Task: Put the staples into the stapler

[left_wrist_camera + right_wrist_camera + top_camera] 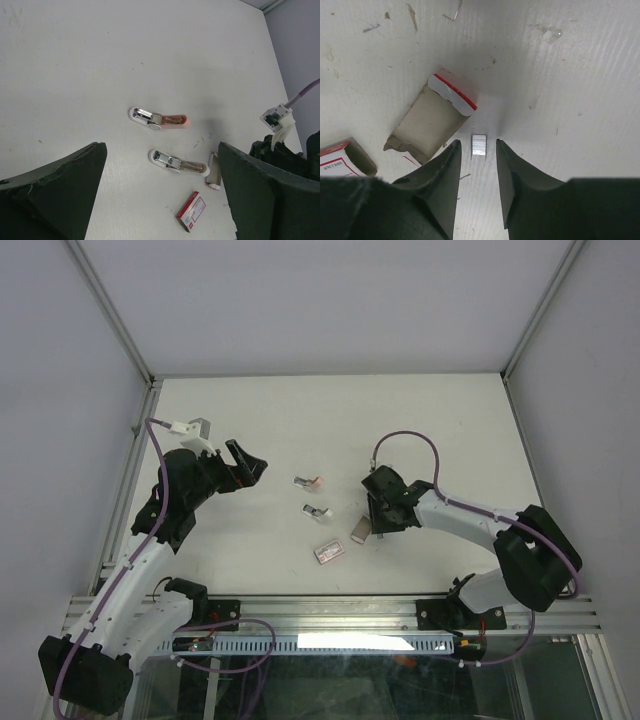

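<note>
The staples (479, 145), a short grey metal strip, lie flat on the table between the fingertips of my right gripper (478, 146). Its jaws are open, one on each side of the strip, with small gaps and no contact. In the top view the right gripper (379, 529) points down beside the cardboard sleeve (360, 529), and the strip is hidden there. A pale pink and white mini stapler (157, 119) (311, 482) lies at mid-table with its metal channel showing. My left gripper (161, 150) (250, 465) is open and empty, hovering left of the stapler.
A second white mini stapler (179, 162) (317, 511) lies just nearer than the pink one. The flat red-and-white box (191, 211) (329, 552) (337, 157) lies near the front. The open sleeve (432, 122) is just left of the right fingers. Loose single staples dot the table.
</note>
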Robot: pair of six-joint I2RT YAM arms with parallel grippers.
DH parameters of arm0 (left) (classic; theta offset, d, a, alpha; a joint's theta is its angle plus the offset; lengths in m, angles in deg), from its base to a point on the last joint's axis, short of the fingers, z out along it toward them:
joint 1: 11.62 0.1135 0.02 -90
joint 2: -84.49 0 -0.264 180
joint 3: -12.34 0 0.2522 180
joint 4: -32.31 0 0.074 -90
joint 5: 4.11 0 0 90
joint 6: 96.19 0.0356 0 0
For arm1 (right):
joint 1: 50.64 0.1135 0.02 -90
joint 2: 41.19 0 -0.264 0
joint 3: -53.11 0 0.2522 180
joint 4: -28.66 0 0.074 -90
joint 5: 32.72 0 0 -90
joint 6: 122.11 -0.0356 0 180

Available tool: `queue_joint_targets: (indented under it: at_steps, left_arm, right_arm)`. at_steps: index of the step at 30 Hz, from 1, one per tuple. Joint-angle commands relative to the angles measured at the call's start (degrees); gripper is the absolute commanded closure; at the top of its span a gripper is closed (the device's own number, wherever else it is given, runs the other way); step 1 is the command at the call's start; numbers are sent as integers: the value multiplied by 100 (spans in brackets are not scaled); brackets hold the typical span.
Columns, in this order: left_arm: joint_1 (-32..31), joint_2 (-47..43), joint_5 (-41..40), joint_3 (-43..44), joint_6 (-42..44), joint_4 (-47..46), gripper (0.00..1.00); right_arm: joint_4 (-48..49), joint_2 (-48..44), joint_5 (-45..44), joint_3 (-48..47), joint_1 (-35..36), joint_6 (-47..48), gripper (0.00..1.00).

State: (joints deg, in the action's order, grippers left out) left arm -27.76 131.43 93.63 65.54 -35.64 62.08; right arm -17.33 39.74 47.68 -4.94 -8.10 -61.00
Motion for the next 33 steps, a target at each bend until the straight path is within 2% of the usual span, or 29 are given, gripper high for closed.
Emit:
queue_joint_targets:
  at_steps: [1,7,17,20,26,28,33]
  left_arm:
    - [-4,-5,-43,9,-17,-327,2]
    - [-6,-22,-62,11,-16,-322,2]
    - [-6,-29,-58,-17,-34,-339,2]
    - [-3,-23,-63,-28,-38,-353,2]
    - [-43,20,303,-217,-87,-695,3]
    - [-228,54,454,-367,-255,-1091,4]
    - [-1386,307,520,-888,-981,-2623,5]
  right_arm:
    - [76,102,-198,-62,43,-144,65]
    - [120,175,-217,-78,43,-144,72]
    - [148,333,-269,-116,42,-135,78]
    - [142,332,-293,-120,43,-135,83]
    - [224,-34,-221,-183,43,-56,87]
    - [361,-245,34,-258,-41,5,88]
    - [1227,-906,1346,-272,-524,39,88]
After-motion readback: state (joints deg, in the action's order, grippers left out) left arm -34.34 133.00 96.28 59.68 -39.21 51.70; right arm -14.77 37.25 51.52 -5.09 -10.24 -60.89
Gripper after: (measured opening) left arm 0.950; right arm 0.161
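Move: The staple strip lies practically under the right hand, between its parted fingertips and about 1 cm lower. From that hand the open tray is about 4 cm left and 1 cm ahead, the staple box 10 cm left and 4 cm back, the near stapler 13 cm left and 5 cm ahead. From the raised left hand the near stapler is some 11 cm right, 2 cm back and 19 cm down; the staple strip, 24 cm right and 8 cm back. The staple strip is pinched between the right fingertips: that hand settles straight down about 1 cm, closes until it grips, then quickly lifts some 2.5 cm, drifting left and forward with its left side tilting up. Late on, the open, empty left hand sets off rightward about 4.5 cm, sinking slightly and turning clockwise, towards the near stapler. ##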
